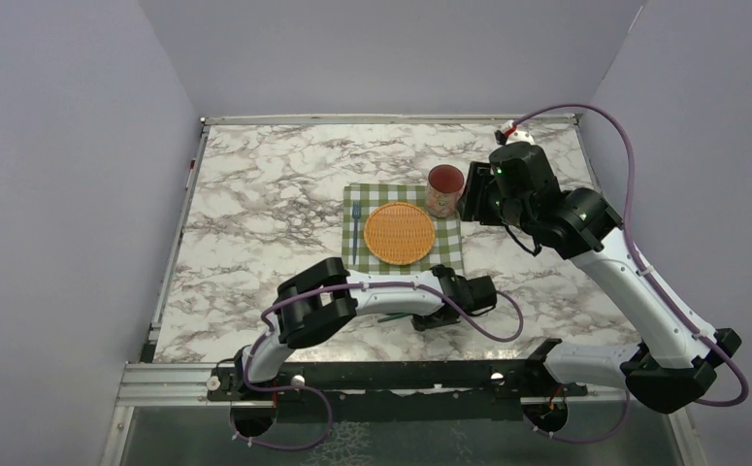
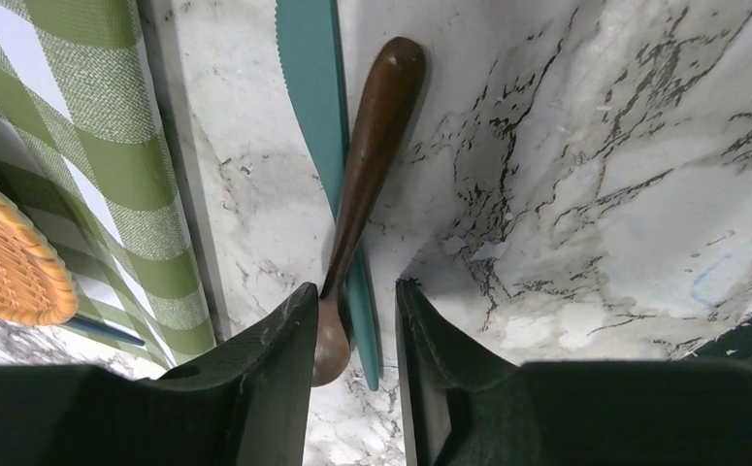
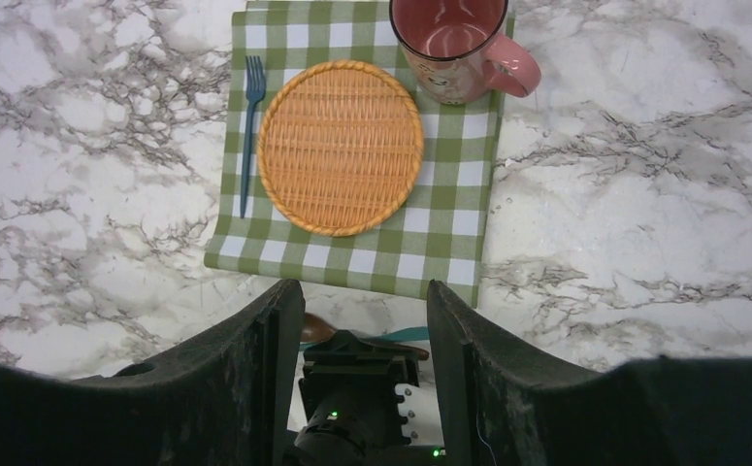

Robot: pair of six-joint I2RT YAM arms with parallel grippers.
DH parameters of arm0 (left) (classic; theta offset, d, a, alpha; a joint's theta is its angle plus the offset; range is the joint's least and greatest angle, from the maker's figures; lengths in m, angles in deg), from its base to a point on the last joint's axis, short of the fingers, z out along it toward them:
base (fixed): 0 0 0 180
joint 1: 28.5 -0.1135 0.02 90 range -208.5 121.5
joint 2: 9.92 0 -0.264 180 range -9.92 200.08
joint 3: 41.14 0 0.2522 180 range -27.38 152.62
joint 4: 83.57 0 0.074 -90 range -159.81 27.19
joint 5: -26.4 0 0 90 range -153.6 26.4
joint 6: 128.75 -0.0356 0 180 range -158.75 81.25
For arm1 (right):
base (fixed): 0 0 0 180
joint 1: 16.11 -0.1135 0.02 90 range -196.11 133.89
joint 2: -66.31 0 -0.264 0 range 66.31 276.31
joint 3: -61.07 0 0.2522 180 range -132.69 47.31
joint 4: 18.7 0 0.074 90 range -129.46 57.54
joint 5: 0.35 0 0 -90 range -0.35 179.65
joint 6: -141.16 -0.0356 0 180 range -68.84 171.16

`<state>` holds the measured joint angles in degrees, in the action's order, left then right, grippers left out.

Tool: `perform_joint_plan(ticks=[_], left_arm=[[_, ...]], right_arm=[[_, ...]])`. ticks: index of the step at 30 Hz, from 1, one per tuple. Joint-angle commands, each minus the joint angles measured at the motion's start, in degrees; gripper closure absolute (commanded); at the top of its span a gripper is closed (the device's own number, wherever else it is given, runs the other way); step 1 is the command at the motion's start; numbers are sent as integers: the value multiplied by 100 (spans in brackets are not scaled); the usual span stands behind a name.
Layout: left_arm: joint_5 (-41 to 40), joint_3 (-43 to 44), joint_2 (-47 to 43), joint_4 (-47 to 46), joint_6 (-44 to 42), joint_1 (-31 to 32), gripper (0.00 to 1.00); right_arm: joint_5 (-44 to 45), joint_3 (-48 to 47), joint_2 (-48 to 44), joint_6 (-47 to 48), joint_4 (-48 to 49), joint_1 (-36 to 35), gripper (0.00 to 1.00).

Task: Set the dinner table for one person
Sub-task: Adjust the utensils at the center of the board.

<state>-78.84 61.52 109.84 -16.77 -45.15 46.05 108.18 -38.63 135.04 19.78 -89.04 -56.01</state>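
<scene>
On the marble dinner table (image 1: 255,194) a green checked cloth (image 1: 446,254) carries a wicker plate (image 1: 399,233), a blue fork (image 1: 355,233) to its left and a pink mug (image 1: 444,189) at its far right corner. Just below the cloth's near edge, a brown wooden spoon (image 2: 372,146) and a teal knife (image 2: 309,68) lie crossed on the marble. My left gripper (image 2: 357,286) is low over them, open, with the spoon's bowl against its left finger (image 2: 275,340). Beside the mug hovers my right gripper (image 3: 364,283), open and holding nothing.
A metal frame (image 1: 173,252) edges the table, with grey walls on three sides. Purple cables loop from both arms; one (image 1: 493,325) curves above the marble near the left gripper. The left arm (image 1: 352,291) lies across the near part of the table.
</scene>
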Motion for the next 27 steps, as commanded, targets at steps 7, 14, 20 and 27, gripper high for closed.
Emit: perform_joint_plan(ticks=[7,14,20,27], left_arm=[[-344,266,-689,336,421,78,53],[-37,158,-1167,330,1279,70,45],[84,-762,-1746,82,2674,-6,5],[55,-1765,-2691,-156,4339,-452,1]], right_arm=[[408,-376,-6,325,162,17,45],[586,-384,45,363,112,12,45],[865,-394,156,186,-376,15,45],[936,-441,255,229,-533,16,45]])
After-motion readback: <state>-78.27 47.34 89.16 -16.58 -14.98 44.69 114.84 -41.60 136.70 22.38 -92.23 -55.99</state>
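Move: The left hand is almost at table height over the neck of the spoon, whose middle lies roughly 3 cm to the right and 1 cm below, handle pointing right. The knife runs under the spoon, its middle some 4 cm right and 1 cm ahead. The plate's middle is about 16 cm ahead and 1 cm left, with the fork about 10 cm left and 16 cm ahead. From the high right hand, the spoon is some 11 cm back, 9 cm left and 29 cm below. Straight up first, the empty left hand lifts about 7 cm clear of the spoon and knife while its half-open fingers spread to full width. It then swings left past the bowl end and a little back, sinking slightly, as the wrist turns some 30 degrees counter-clockwise and its left side tips down. Meanwhile the right hand, high up, drifts about 2 cm right. ##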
